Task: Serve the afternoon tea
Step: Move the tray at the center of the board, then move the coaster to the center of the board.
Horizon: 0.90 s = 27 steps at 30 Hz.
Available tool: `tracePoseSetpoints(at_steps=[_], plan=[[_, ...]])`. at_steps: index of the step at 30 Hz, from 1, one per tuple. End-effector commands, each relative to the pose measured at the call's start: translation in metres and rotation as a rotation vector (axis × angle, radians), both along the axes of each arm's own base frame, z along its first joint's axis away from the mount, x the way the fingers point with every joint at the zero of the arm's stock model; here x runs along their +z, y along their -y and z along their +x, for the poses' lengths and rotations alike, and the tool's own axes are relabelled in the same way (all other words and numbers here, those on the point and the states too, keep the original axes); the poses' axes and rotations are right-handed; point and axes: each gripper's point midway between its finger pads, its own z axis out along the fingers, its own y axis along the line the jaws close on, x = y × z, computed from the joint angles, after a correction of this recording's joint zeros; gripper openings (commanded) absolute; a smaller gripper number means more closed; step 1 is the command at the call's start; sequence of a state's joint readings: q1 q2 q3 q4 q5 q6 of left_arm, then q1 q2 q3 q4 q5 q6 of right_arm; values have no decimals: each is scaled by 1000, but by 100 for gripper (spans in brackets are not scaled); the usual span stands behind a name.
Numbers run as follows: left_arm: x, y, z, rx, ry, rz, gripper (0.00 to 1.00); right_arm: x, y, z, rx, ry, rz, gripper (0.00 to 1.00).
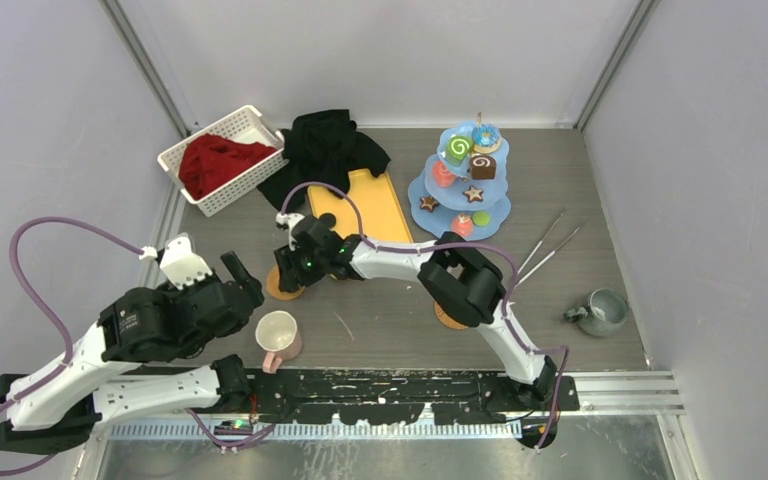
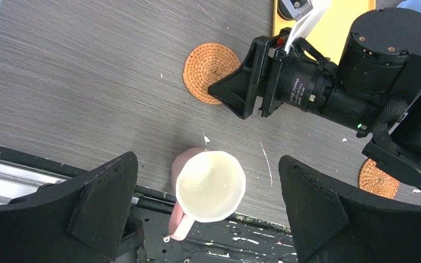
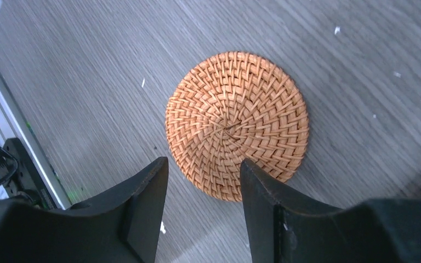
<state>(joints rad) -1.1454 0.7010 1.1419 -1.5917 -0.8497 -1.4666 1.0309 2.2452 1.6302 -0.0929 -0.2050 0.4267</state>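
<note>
The cream mug (image 1: 278,335) with its pink handle stands upright near the table's front edge, and its mouth shows empty in the left wrist view (image 2: 210,185). My left gripper (image 2: 208,162) hovers over it, wide open, with the fingers well clear of the rim. My right gripper (image 3: 204,161) is open above the near edge of a woven coaster (image 3: 235,123), with nothing between its fingers. The pale-blue tiered stand (image 1: 500,212) at the back right carries a green swirl roll (image 1: 458,150), a blue donut (image 1: 486,135) and star cookies (image 1: 474,193). The grey metal mug (image 1: 600,311) sits at the far right.
A second woven coaster (image 1: 450,320) lies under the right arm's elbow. The orange-yellow tray (image 1: 370,205) lies behind the right gripper, with a black cloth (image 1: 330,145) beyond it. A white basket (image 1: 230,195) with red cloth stands at the back left. Metal tongs (image 1: 550,245) lie right of centre.
</note>
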Motion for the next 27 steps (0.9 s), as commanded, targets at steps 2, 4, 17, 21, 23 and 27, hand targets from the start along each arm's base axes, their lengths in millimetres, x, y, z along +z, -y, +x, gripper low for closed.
tracePoseSetpoints(at_steps=[2,4,17,21,23,27], plan=[[0,-28,-3,26,9,127,99,-14,39,-20,-38,-57,-91,56],[2,-30,-2,31,25,122,99,-21,58,-28,-48,-69,-137,56],[5,-29,4,17,34,188,99,-36,146,-95,37,-144,-325,55],[1,-22,4,-4,-10,250,99,-35,175,-104,11,-143,-375,55],[-2,-16,3,-23,-41,276,99,-32,187,-105,-10,-133,-405,55],[-4,-5,1,-57,-74,258,99,-28,216,-103,-72,-93,-473,55]])
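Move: The left woven coaster lies under the right hand's spread fingers, its middle roughly 3 cm to the left and 2 cm ahead, about 1 cm below. The pink mug stands about 12 cm back and 4 cm left of the hand; the yellow tray's middle is some 14 cm ahead and 14 cm to its right. From the left hand, the coaster lies about 13 cm ahead, 5 cm right and 20 cm below. The coaster is dragged flat over the table by the right hand, mostly to the right and also back towards the base, about 16 cm and 9 cm. The hand stays low with its fingers half open, the forward fingertip bearing on the coaster from above; the fingers tip some 15 degrees steeper on the way, away from the tray. ##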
